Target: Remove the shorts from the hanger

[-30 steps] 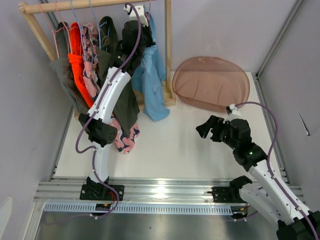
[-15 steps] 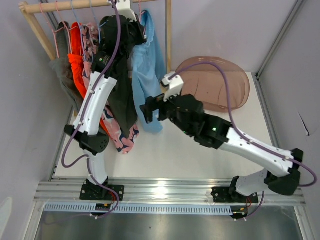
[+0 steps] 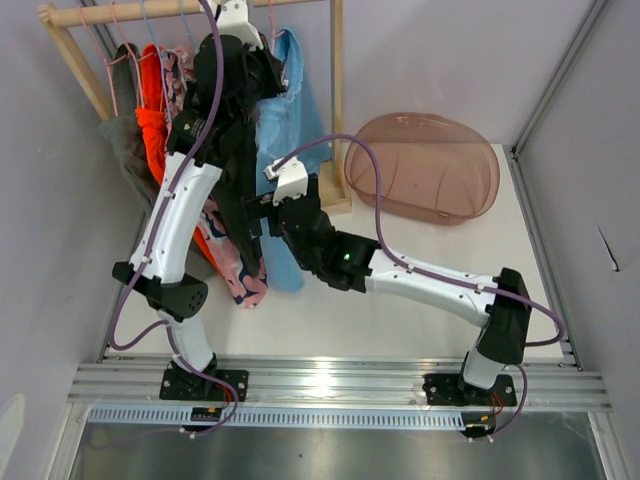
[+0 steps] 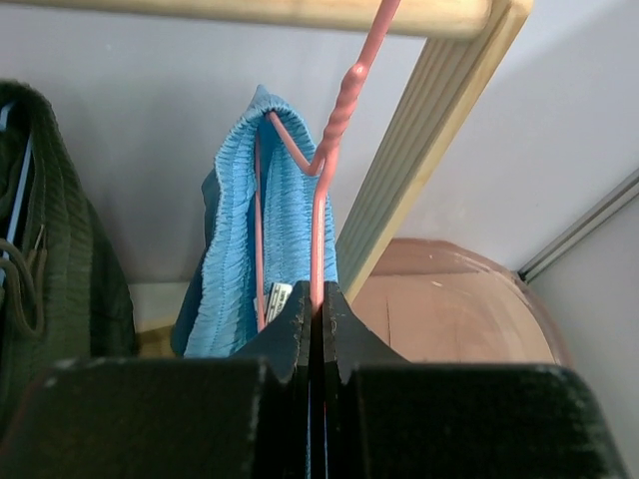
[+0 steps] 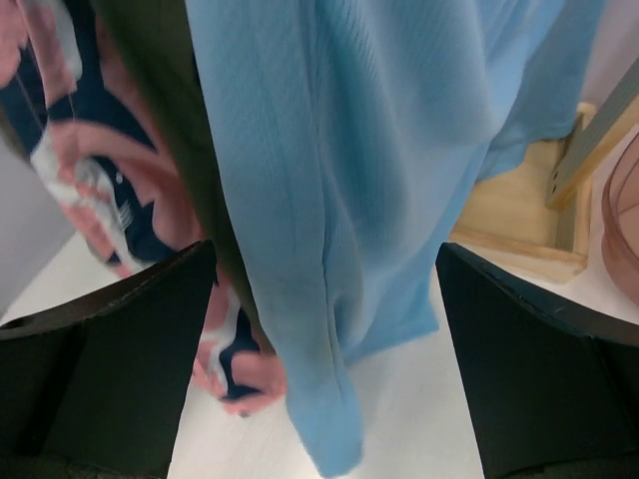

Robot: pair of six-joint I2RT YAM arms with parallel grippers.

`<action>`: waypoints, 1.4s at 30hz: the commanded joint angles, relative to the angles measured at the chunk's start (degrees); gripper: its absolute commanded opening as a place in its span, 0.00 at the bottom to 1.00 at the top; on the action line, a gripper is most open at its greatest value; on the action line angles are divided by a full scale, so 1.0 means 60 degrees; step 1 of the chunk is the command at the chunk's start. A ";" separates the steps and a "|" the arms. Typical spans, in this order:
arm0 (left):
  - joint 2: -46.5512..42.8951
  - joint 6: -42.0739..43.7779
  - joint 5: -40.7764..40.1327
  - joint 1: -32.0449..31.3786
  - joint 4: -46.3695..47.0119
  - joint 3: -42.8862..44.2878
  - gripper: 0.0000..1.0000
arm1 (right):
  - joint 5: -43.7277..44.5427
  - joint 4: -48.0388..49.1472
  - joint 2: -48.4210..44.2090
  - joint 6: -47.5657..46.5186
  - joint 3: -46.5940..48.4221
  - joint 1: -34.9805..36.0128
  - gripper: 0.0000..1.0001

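Observation:
The light blue shorts (image 3: 290, 125) hang on a pink hanger (image 4: 324, 180) at the right end of the wooden rail (image 3: 130, 11). My left gripper (image 3: 258, 72) is up by the rail, shut on the hanger's wire (image 4: 318, 299) just below its twisted neck. The waistband of the blue shorts (image 4: 240, 230) sits right behind the jaws. My right gripper (image 3: 262, 215) is low, open wide, with the hanging leg of the blue shorts (image 5: 329, 200) between its fingers (image 5: 120, 339), not touching them.
Dark olive shorts (image 5: 150, 60), pink floral shorts (image 3: 240, 275), orange shorts (image 3: 150, 125) and grey shorts (image 3: 122, 150) hang to the left. The rack's upright post (image 3: 337, 100) stands just right of the blue shorts. A brown translucent tub (image 3: 425, 165) lies at the back right.
My right arm swung from the table's right side across to the blue shorts' lower leg. My left arm shifted up and left with the hanger in its grip.

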 commanded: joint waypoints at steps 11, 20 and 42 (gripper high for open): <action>-0.1744 -0.0093 -0.0025 -0.0033 0.0747 -0.1227 0.00 | 0.3110 0.5068 -0.0079 -0.2305 -0.1168 0.1517 0.00; -0.1173 0.0039 0.0238 0.0685 0.0439 0.0400 0.00 | 0.5803 0.1879 -0.1033 0.0784 -0.3438 0.4473 0.00; -0.6621 -0.0312 0.1000 -0.0355 0.0264 -0.6660 0.00 | -0.0299 0.0323 0.0662 -0.1929 0.6688 -0.5462 0.00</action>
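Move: The shorts hang off the pink hanger that the left hand already grips, their middle some 17 cm below that hand, 4 cm back and 3 cm to the right. From the open right hand the shorts' middle is about 5 cm ahead, 1 cm left and 3 cm up; the green trousers are about 6 cm ahead and 6 cm left, near hand height. The basket stands roughly 20 cm ahead, 30 cm right and 30 cm below. Rising slightly, the right hand shuts its fingers on the cloth of the shorts, pulls back about 16 cm while sinking, then reverses and sweeps forward, up and right, away from the hanger, its wrist turning clockwise and tipping up. The left hand keeps its pinch on the hanger, easing back and left, then drawing back quickly, about 16 cm in all. ##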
